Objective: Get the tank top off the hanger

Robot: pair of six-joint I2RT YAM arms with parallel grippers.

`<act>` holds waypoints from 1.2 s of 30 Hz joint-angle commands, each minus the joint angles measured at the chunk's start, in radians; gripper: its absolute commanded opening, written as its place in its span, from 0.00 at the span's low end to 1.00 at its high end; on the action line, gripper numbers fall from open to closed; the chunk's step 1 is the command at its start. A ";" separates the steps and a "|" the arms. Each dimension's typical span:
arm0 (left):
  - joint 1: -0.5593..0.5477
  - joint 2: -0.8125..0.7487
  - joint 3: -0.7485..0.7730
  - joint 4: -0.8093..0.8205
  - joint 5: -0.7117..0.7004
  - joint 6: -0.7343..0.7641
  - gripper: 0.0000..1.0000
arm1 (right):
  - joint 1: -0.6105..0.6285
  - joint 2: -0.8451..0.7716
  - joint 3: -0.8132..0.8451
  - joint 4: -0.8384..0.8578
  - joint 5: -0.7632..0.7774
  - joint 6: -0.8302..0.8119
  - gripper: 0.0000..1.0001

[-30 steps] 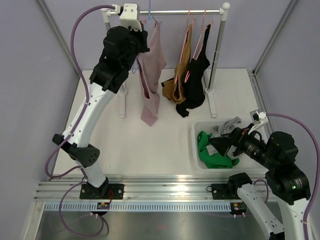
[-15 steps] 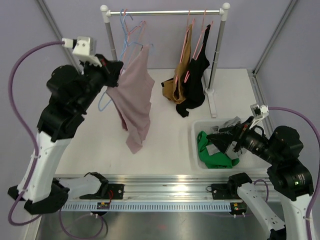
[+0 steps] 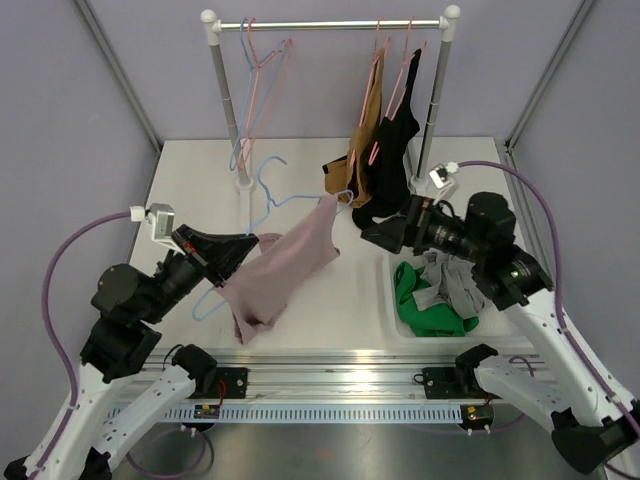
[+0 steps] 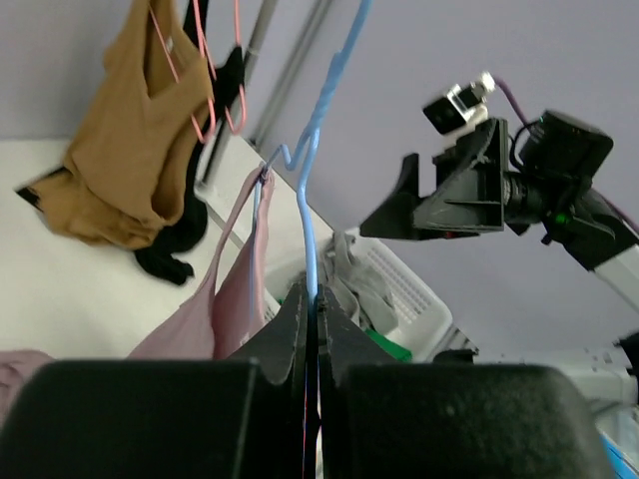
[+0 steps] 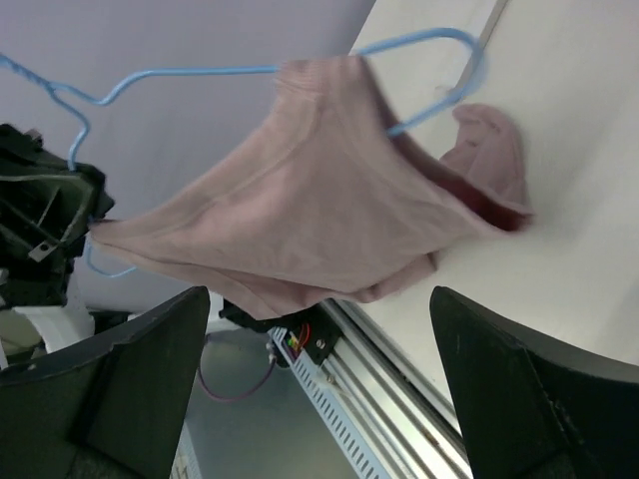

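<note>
A pale pink tank top [image 3: 285,265] hangs on a blue wire hanger [image 3: 297,199], held tilted over the table, off the rail. My left gripper [image 3: 238,250] is shut on the hanger's wire; the left wrist view shows the jaws [image 4: 313,299] pinching the blue wire [image 4: 312,200], with the tank top [image 4: 235,299] to their left. My right gripper [image 3: 375,232] is open and empty, just right of the tank top's upper edge. In the right wrist view the tank top [image 5: 319,210] fills the middle on the hanger [image 5: 180,72], and my wide-open gripper [image 5: 329,399] is below it.
The clothes rack [image 3: 330,22] stands at the back with empty hangers [image 3: 255,70], a brown top [image 3: 365,130] and a black top [image 3: 392,170]. A white bin [image 3: 397,322] at the right holds green [image 3: 425,305] and grey [image 3: 460,285] clothes.
My left arm has taken the hanger and tank top off the rail and swung them down to the near left. My right gripper has moved level from over the bin toward the tank top.
</note>
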 commanded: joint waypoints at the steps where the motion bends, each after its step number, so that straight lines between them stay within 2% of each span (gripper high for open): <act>1: -0.004 -0.070 -0.143 0.273 0.087 -0.146 0.00 | 0.176 0.060 0.022 0.105 0.206 -0.029 0.99; 2: -0.004 -0.090 -0.171 0.288 0.074 -0.178 0.00 | 0.223 0.081 0.038 0.101 0.326 -0.031 0.99; 5: -0.004 -0.150 -0.254 0.305 0.035 -0.215 0.00 | 0.360 0.165 0.044 0.143 0.534 -0.043 0.99; 8: -0.004 -0.200 -0.308 0.307 0.017 -0.239 0.00 | 0.438 0.251 0.081 0.143 0.667 -0.062 0.95; 14: -0.004 -0.233 -0.322 0.267 0.003 -0.250 0.00 | 0.536 0.396 0.171 0.121 0.865 -0.114 0.83; 18: -0.004 -0.228 -0.322 0.227 -0.006 -0.242 0.00 | 0.550 0.425 0.194 0.140 0.892 -0.129 0.77; 20: -0.004 -0.233 -0.322 0.221 -0.006 -0.236 0.00 | 0.549 0.436 0.200 0.141 0.915 -0.140 0.65; 22: -0.004 -0.237 -0.320 0.215 -0.014 -0.235 0.00 | 0.549 0.436 0.197 0.141 0.932 -0.152 0.57; 23: -0.004 -0.242 -0.320 0.201 -0.020 -0.229 0.00 | 0.549 0.434 0.194 0.143 0.939 -0.155 0.48; 25: -0.004 -0.250 -0.316 0.189 -0.029 -0.221 0.00 | 0.550 0.433 0.184 0.144 0.952 -0.162 0.39; 26: -0.004 -0.251 -0.313 0.181 -0.031 -0.219 0.00 | 0.549 0.428 0.178 0.147 0.956 -0.166 0.31; 28: -0.004 -0.256 -0.310 0.177 -0.029 -0.216 0.00 | 0.550 0.433 0.170 0.141 0.988 -0.183 0.04; 29: -0.004 -0.257 -0.308 0.166 -0.034 -0.212 0.00 | 0.550 0.433 0.171 0.132 0.995 -0.185 0.00; 36: -0.004 -0.256 -0.241 0.003 -0.085 -0.149 0.00 | 0.537 0.414 0.167 0.083 1.109 -0.241 0.00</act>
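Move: The pink tank top's strap end, on the free end of the blue hanger, is about 8 cm ahead of the right hand, 9 cm to its left and a couple lower; from the left hand, already holding the hanger, it is roughly 11 cm ahead, 17 cm right and 5 cm lower. From the right hand, the black top hangs some 22 cm ahead, 0 cm sideways and 13 cm lower; the basket is level fore-and-aft, 17 cm right and 32 cm below. The right hand swings left about 10 cm while sinking 7 cm, then curves forward some 7 cm, tipping its fingers downward and turning about 20 degrees clockwise, and shuts its open fingers to pinch the strap end beside the hanger's tip. The left hand keeps its grip on the hanger and lowers it about 7 cm, most of that early on. ##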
